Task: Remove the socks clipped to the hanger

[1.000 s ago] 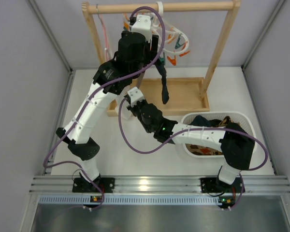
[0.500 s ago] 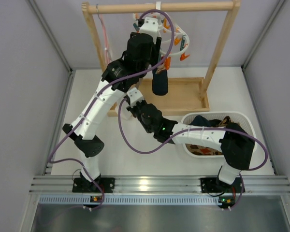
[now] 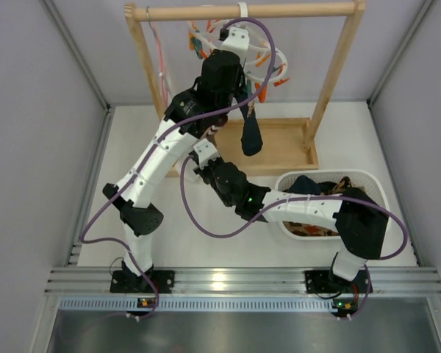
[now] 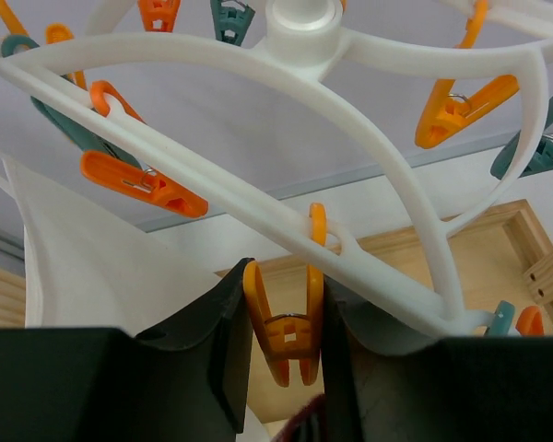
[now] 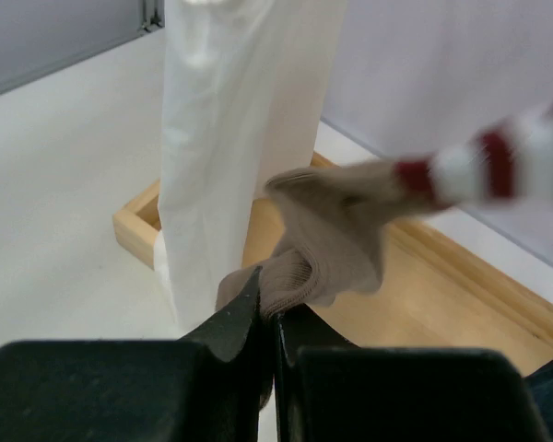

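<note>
The white hanger [image 4: 258, 189] with orange and teal clothespins hangs from the wooden rail [image 3: 279, 10]. My left gripper [image 4: 284, 276] is shut on one orange clothespin [image 4: 284, 336], squeezing its two handles. A dark sock [image 3: 251, 137] dangles below the hanger [image 3: 270, 60], and the striped cuff of another sock shows just under that pin. Lower down, my right gripper [image 5: 269, 295] is shut on a taupe sock [image 5: 336, 230] with a red-and-white striped cuff [image 5: 498, 170], which stretches up to the right. In the top view the right gripper [image 3: 201, 149] sits beneath the left arm.
A long white cloth [image 5: 240, 138] hangs right beside the right gripper. The wooden rack's base tray [image 3: 287, 151] lies under the hanger. A white basket [image 3: 371, 181] holding socks stands at the right. A thin pink hanger [image 3: 160, 62] hangs at the rail's left.
The left arm has shifted right and slightly down along the hanger, and its jaws have closed onto the orange clothespin. The dark sock has swung slightly. The right arm has hardly moved.
</note>
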Available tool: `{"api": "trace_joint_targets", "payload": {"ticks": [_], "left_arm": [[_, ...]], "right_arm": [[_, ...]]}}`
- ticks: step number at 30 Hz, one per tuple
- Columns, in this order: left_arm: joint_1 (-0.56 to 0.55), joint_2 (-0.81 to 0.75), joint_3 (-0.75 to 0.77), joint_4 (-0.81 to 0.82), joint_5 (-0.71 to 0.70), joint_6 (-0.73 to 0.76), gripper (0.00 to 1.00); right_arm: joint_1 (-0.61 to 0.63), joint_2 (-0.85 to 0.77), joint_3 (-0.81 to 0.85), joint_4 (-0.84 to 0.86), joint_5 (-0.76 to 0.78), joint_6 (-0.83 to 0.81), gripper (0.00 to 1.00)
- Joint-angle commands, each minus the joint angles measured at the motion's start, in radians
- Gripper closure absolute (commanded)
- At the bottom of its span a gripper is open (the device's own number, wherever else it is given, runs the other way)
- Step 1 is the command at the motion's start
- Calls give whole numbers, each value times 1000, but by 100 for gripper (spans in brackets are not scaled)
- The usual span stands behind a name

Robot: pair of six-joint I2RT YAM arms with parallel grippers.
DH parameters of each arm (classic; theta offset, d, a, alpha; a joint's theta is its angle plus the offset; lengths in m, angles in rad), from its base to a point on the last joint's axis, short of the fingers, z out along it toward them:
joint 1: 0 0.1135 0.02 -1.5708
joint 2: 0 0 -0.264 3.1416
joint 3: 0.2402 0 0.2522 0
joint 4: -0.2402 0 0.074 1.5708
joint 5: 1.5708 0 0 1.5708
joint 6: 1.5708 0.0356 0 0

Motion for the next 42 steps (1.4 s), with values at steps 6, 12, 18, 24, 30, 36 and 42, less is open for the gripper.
{"api": "trace_joint_targets", "payload": {"ticks": [6, 12, 18, 24, 30, 36, 42], "left_arm": [[5, -22, 4, 78, -17, -11, 75], [5, -131, -137, 75, -26, -102, 39], [5, -281, -313, 78, 1, -215, 3], [5, -442, -500, 78, -26, -286, 2], [5, -657, -737, 78, -33, -369, 2], [5, -850, -944, 77, -25, -392, 2], [5, -984, -1062, 73, -7, -367, 2]], "right_arm": [[26, -138, -156, 42, 55, 64, 100], [6, -432, -342, -191, 116, 290, 100], [-95, -693, -325, -723, 107, 481, 100], [-308, -862, -305, -1047, 49, 573, 100], [-430, -926, -270, -1164, 61, 599, 100], [-584, -917, -273, -1239, 92, 633, 100], [-678, -876, -321, -1204, 17, 660, 100]]}}
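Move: About 40 cm to the right of the right hand, a few centimetres nearer the base and some 20 below, lies the basket for the brown sock it holds. From this hand the navy sock hangs about 15 cm right and 8 farther out, the white cloth about 11 out and 6 left. The left hand still squeezes the yellow clip; from it the brown sock is about 9 cm below and 5 left, the white cloth 17 left, level in reach, 14 lower. Carrying the brown sock off in its shut fingers, the right hand dips about 4 cm, then sweeps nearly 40 cm right to above the basket, turning some 50 degrees clockwise and tipping its fingers down. The left hand opens wide, sinks off the yellow clip, then draws back and left about 20 cm, away from the hanger, rolling its left side down. ##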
